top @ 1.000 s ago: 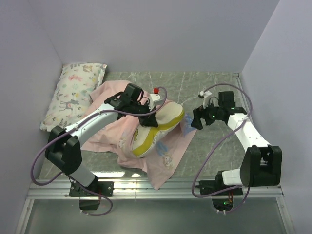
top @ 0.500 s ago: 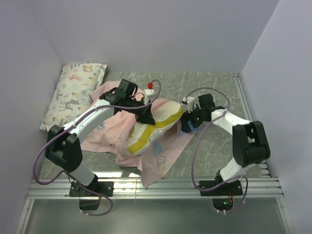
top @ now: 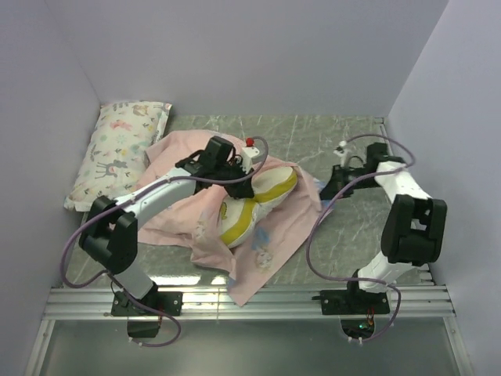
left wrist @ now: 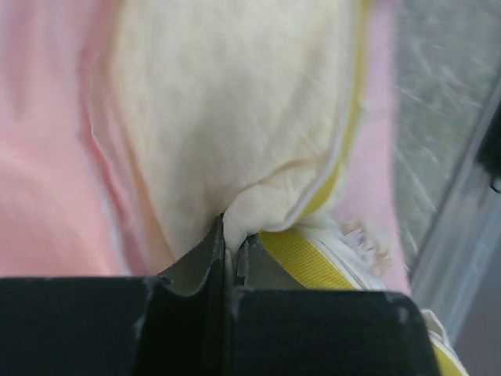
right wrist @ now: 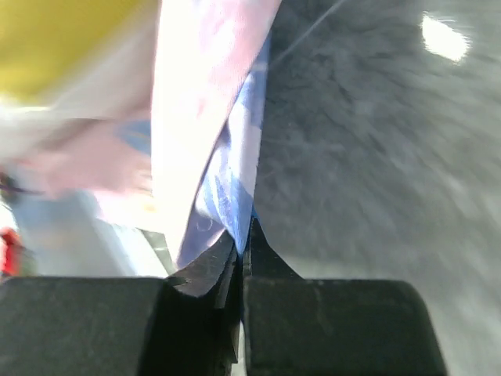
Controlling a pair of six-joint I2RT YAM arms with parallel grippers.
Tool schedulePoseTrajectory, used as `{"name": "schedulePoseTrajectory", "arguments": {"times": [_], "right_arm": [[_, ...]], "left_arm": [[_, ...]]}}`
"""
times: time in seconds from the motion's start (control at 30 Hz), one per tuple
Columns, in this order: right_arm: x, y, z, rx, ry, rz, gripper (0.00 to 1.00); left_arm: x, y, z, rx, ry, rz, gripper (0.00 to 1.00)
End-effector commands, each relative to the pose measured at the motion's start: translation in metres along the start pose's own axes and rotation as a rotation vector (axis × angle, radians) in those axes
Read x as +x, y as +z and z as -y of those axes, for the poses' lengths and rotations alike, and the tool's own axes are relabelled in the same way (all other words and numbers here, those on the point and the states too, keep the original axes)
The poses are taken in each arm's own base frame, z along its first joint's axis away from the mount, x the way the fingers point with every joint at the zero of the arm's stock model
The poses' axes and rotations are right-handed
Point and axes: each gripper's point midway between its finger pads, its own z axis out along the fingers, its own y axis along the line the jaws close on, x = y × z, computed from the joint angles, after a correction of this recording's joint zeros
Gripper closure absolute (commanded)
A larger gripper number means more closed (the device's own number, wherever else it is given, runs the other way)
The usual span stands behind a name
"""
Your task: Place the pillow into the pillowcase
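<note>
The cream pillow (top: pixel 262 196) with its yellow side band lies bent on the pale pink pillowcase (top: pixel 270 243) at the table's middle. My left gripper (top: pixel 239 186) is shut on a pinch of the pillow's cream middle, the yellow band (left wrist: pixel 301 262) just to its right. My right gripper (top: pixel 325 186) is shut on the pillowcase's right edge, where pink and blue fabric (right wrist: pixel 227 184) runs into the closed jaws. That edge is pulled taut to the right, off the pillow. Pink cloth (left wrist: pixel 47 180) fills the left of the left wrist view.
A white pillow with animal and flower print (top: pixel 117 149) lies at the back left against the wall. Grey marbled table (top: pixel 352 235) shows to the right and behind. A metal rail (top: pixel 258 298) runs along the near edge. Walls close in on three sides.
My right gripper went in to the pillowcase's right edge, shut on it and pulled it rightward. The left arm shifted slightly with the pillow, which now stands more folded.
</note>
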Motion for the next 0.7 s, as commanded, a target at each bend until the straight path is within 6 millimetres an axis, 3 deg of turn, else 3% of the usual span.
{"name": "schedulePoseTrajectory", "arguments": {"times": [0.0, 0.1, 0.17, 0.27, 0.3, 0.37, 0.4, 0.47, 0.5, 0.53, 0.57, 0.6, 0.67], "right_arm": [[-0.002, -0.064, -0.056, -0.171, 0.085, 0.102, 1.00], [0.009, -0.075, -0.055, -0.196, 0.155, 0.092, 1.00], [0.013, -0.078, -0.036, -0.181, 0.239, 0.099, 1.00], [0.018, -0.065, -0.011, -0.138, 0.321, 0.087, 1.00], [0.016, -0.060, -0.002, -0.123, 0.315, 0.098, 1.00], [0.022, -0.049, 0.001, -0.130, 0.372, 0.069, 1.00], [0.020, -0.045, 0.004, -0.129, 0.368, 0.076, 1.00], [0.019, -0.041, 0.002, -0.140, 0.392, 0.076, 1.00], [0.017, -0.038, 0.000, -0.143, 0.380, 0.072, 1.00], [0.017, -0.037, -0.001, -0.148, 0.387, 0.072, 1.00], [0.016, -0.036, -0.004, -0.151, 0.381, 0.070, 1.00], [0.016, -0.034, -0.007, -0.157, 0.373, 0.063, 1.00], [0.016, -0.033, -0.011, -0.160, 0.364, 0.057, 1.00]], "left_arm": [[0.041, 0.012, -0.094, -0.439, -0.109, -0.098, 1.00], [0.063, 0.016, -0.112, -0.531, -0.122, -0.151, 1.00], [0.073, 0.021, -0.111, -0.526, -0.104, -0.191, 0.96], [0.070, 0.026, -0.086, -0.407, -0.089, -0.188, 0.74], [0.054, 0.017, -0.071, -0.351, -0.060, -0.137, 0.60], [0.032, 0.012, -0.026, -0.149, -0.012, -0.057, 0.47], [0.005, -0.005, -0.008, -0.110, 0.041, 0.035, 0.33], [-0.019, -0.015, 0.026, 0.004, 0.095, 0.115, 0.25], [-0.029, -0.019, 0.034, 0.020, 0.104, 0.141, 0.13], [-0.031, -0.017, 0.039, 0.027, 0.110, 0.132, 0.10], [-0.045, -0.014, 0.047, -0.001, 0.145, 0.135, 0.08], [-0.040, -0.002, 0.047, -0.008, 0.153, 0.090, 0.04], [-0.052, 0.012, 0.052, -0.059, 0.192, 0.096, 0.01]]}}
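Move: My left hand is pinching the creased pillow; its middle lies about 5 cm to that hand's right, 4 cm back and some 5 cm below. From the left hand, the pillow's far half is roughly 11 cm right and 1 cm ahead, while its near half is 8 cm back, 0 sideways. The pillow's middle sits some 20 cm left of my right hand and 3 cm back, about level; that hand keeps hold of the pillowcase's blue corner. With my left hand I drive the pinched fold down and forward about 4 cm, then open the fingers wide, let go of the pillow and pull up some 8 cm, drawing back and a little right. My right hand keeps its pinch on the blue corner and draws it right, away from the pillow, and back, rising first and then sinking again as the wrist turns roughly 20 degrees. ##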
